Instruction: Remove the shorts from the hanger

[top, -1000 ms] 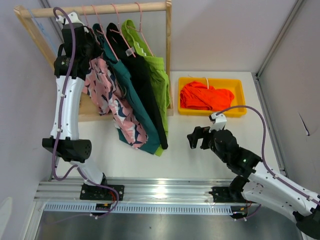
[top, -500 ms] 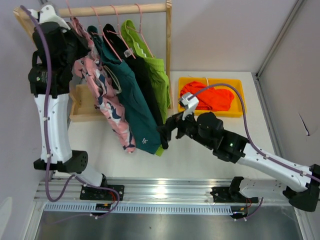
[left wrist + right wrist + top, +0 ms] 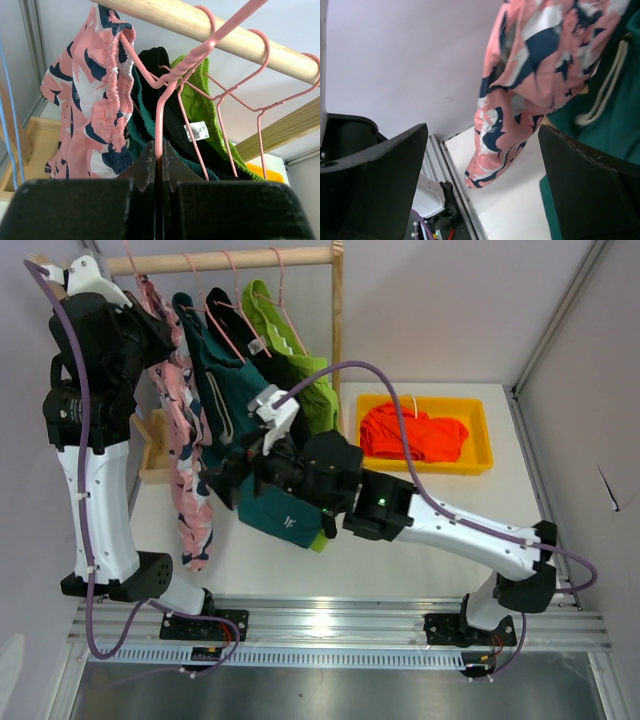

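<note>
The pink shorts with navy splotches [image 3: 186,475] hang from a pink wire hanger [image 3: 172,82] at the left end of the wooden rail [image 3: 240,258]. My left gripper [image 3: 160,150] is shut on that hanger's wire, just under the rail; it also shows high up in the top view [image 3: 140,315]. My right gripper [image 3: 482,150] stands open, and the lower end of the pink shorts [image 3: 520,75] hangs between its fingers without touching them. Teal shorts [image 3: 225,390], black shorts [image 3: 285,370] and lime green shorts [image 3: 318,390] hang further right. Orange shorts [image 3: 410,430] lie in a yellow bin [image 3: 480,425].
The rack's wooden base [image 3: 150,450] and its right post [image 3: 338,350] stand behind the right arm. That arm [image 3: 450,530] stretches across the white table from the right. A metal rail [image 3: 320,625] runs along the near edge. Walls close in on the left and right.
The right arm has swung left across the table, bringing its open gripper up to the pink shorts. The left arm has drawn the hanger and pink shorts up and to the left.
</note>
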`<state>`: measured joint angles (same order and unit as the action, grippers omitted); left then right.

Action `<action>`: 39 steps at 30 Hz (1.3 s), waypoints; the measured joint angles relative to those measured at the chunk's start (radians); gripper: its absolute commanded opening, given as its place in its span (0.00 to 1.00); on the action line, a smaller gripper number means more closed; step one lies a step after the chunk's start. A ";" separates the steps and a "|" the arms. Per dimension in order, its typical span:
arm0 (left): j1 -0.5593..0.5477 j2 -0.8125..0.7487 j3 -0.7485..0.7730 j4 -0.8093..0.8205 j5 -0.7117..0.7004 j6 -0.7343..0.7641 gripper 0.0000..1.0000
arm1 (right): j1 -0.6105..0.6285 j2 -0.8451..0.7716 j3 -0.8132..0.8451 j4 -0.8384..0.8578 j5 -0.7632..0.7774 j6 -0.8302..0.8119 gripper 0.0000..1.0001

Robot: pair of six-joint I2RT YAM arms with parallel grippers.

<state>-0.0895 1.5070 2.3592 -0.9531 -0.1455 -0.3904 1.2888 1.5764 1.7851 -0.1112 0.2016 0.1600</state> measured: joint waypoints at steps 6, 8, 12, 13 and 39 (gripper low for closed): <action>0.000 -0.002 -0.008 -0.002 0.012 0.000 0.00 | 0.050 0.152 0.111 -0.005 0.025 0.000 0.99; 0.000 -0.006 -0.008 -0.002 0.021 0.000 0.00 | 0.059 0.185 0.124 -0.005 0.036 0.000 0.99; 0.000 -0.032 -0.027 -0.003 0.030 -0.001 0.00 | 0.064 0.258 0.165 0.004 0.074 -0.012 0.99; 0.000 -0.039 -0.031 -0.003 0.034 -0.002 0.00 | 0.064 0.278 0.181 0.010 0.083 -0.019 0.99; 0.000 -0.122 -0.074 -0.064 -0.025 0.047 0.00 | 0.374 0.147 -0.276 0.255 0.481 -0.090 0.00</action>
<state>-0.0895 1.3853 2.2848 -1.0172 -0.1703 -0.3439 1.6627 1.7233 1.5089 0.1440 0.6823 0.0700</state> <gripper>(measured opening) 0.039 0.014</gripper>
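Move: The hanging leg of the pink shorts lies about 10 cm to the open right hand's left, 3 cm ahead and some 6 cm lower. The pink hanger, still pinched by the left hand, is roughly 19 cm ahead of the right hand, 7 cm to its left and 5 cm above. The teal shorts hang about 12 cm ahead, 3 cm to the right and 10 cm lower. From the left hand the pink leg is some 15 cm back, 3 cm to the right and 14 cm below. The right hand reaches about 10 cm left and 7 cm down with open fingers, easing slightly forward at the end, and closes them on the hanging leg of the pink shorts; it then hauls the pinched cloth some 13 cm back towards the base, sinking another 7 cm or so and coming about 5 cm back to the right. The left hand keeps its pinch on the pink hanger, drawing it about 4 cm back while the right hand reaches in, then staying nearly in place against the pull, with only a slight drift left. ##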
